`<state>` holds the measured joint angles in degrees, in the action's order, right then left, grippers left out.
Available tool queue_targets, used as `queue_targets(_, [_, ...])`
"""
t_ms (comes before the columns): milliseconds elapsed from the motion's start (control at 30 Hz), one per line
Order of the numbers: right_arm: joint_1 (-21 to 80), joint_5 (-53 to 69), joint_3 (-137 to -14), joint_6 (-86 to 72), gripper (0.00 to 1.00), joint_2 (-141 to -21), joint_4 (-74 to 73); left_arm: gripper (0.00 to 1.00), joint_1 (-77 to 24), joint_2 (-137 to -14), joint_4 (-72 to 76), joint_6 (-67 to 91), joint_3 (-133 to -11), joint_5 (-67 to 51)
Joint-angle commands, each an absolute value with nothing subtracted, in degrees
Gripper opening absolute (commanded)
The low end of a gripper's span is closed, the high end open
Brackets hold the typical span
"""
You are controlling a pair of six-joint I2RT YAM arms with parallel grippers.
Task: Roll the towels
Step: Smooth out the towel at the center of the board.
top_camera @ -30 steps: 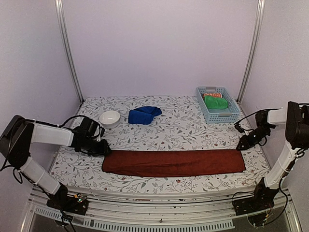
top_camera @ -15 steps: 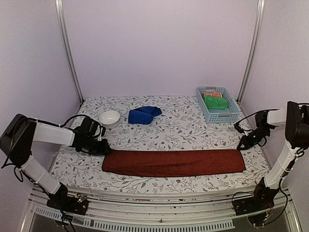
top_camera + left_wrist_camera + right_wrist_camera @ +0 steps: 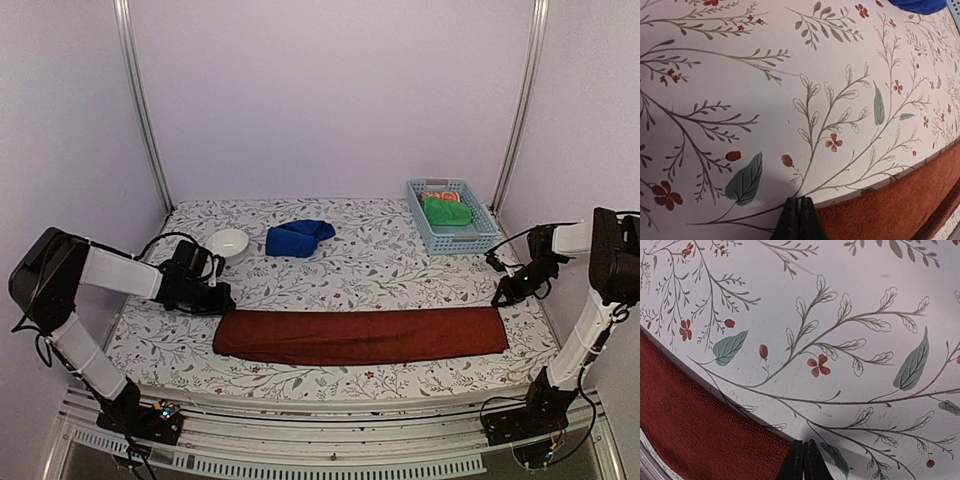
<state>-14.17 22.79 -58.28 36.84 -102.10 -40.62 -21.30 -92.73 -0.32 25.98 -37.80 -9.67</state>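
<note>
The dark red towel (image 3: 360,337) lies flat in a long strip across the front of the table. My left gripper (image 3: 222,303) rests low at its far left corner, the right gripper (image 3: 500,296) at its far right corner. In the left wrist view the left gripper (image 3: 799,199) is shut, its tips just beside the towel's (image 3: 890,210) edge with no cloth showing between them. In the right wrist view the right gripper (image 3: 804,441) is likewise shut at the towel's (image 3: 690,425) corner. The blue towel (image 3: 298,238) (image 3: 917,5) lies crumpled at the back centre.
A white bowl (image 3: 228,243) stands left of the blue towel. A light blue basket (image 3: 455,243) at the back right holds a green cloth (image 3: 446,211) and an orange patterned cloth (image 3: 438,196). A floral cover (image 3: 380,270) spreads over the table.
Both grippers have closed from partly open. The left arm has shifted slightly to the right and back, and the right gripper has barely moved; the red towel lies almost unchanged.
</note>
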Motion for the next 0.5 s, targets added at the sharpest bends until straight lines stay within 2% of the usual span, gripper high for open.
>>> queue_targets(0, [-14.0,21.9,-60.4,35.3,0.03,-102.4,-38.6,0.0,-21.1,-92.6,-0.3,24.8,-35.8,-9.7])
queue_targets(267, [-14.7,25.6,-62.6,34.3,0.03,-95.2,-37.7,0.0,-21.2,-70.3,10.1,26.8,-27.0,-2.8])
queue_targets(467, [-16.1,28.5,-63.8,33.9,0.02,-88.3,-37.8,0.0,-21.2,-58.4,8.9,25.8,-24.8,1.1])
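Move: Left fingers already pinch the red-brown towel's far left corner; the towel's middle lies about 32 cm to their right and 9 cm nearer the base, on the board. The white bowl stands some 21 cm ahead and 4 cm left, the blue towel about 23 cm ahead and 15 cm right. At the far right corner are the shut right fingers: from them the towel's middle is some 33 cm left and 9 cm back, the basket about 30 cm ahead and 7 cm left. Upwards, after a short hold, the left hand climbs about 12 cm with a small shift left, its fingers tipping from down towards forward by some 25 degrees and keeping their pinch on the corner. The right hand, still shut, leaves the far right corner: it eases forward, then rises about 7 cm, ending some 4 cm farther out. ##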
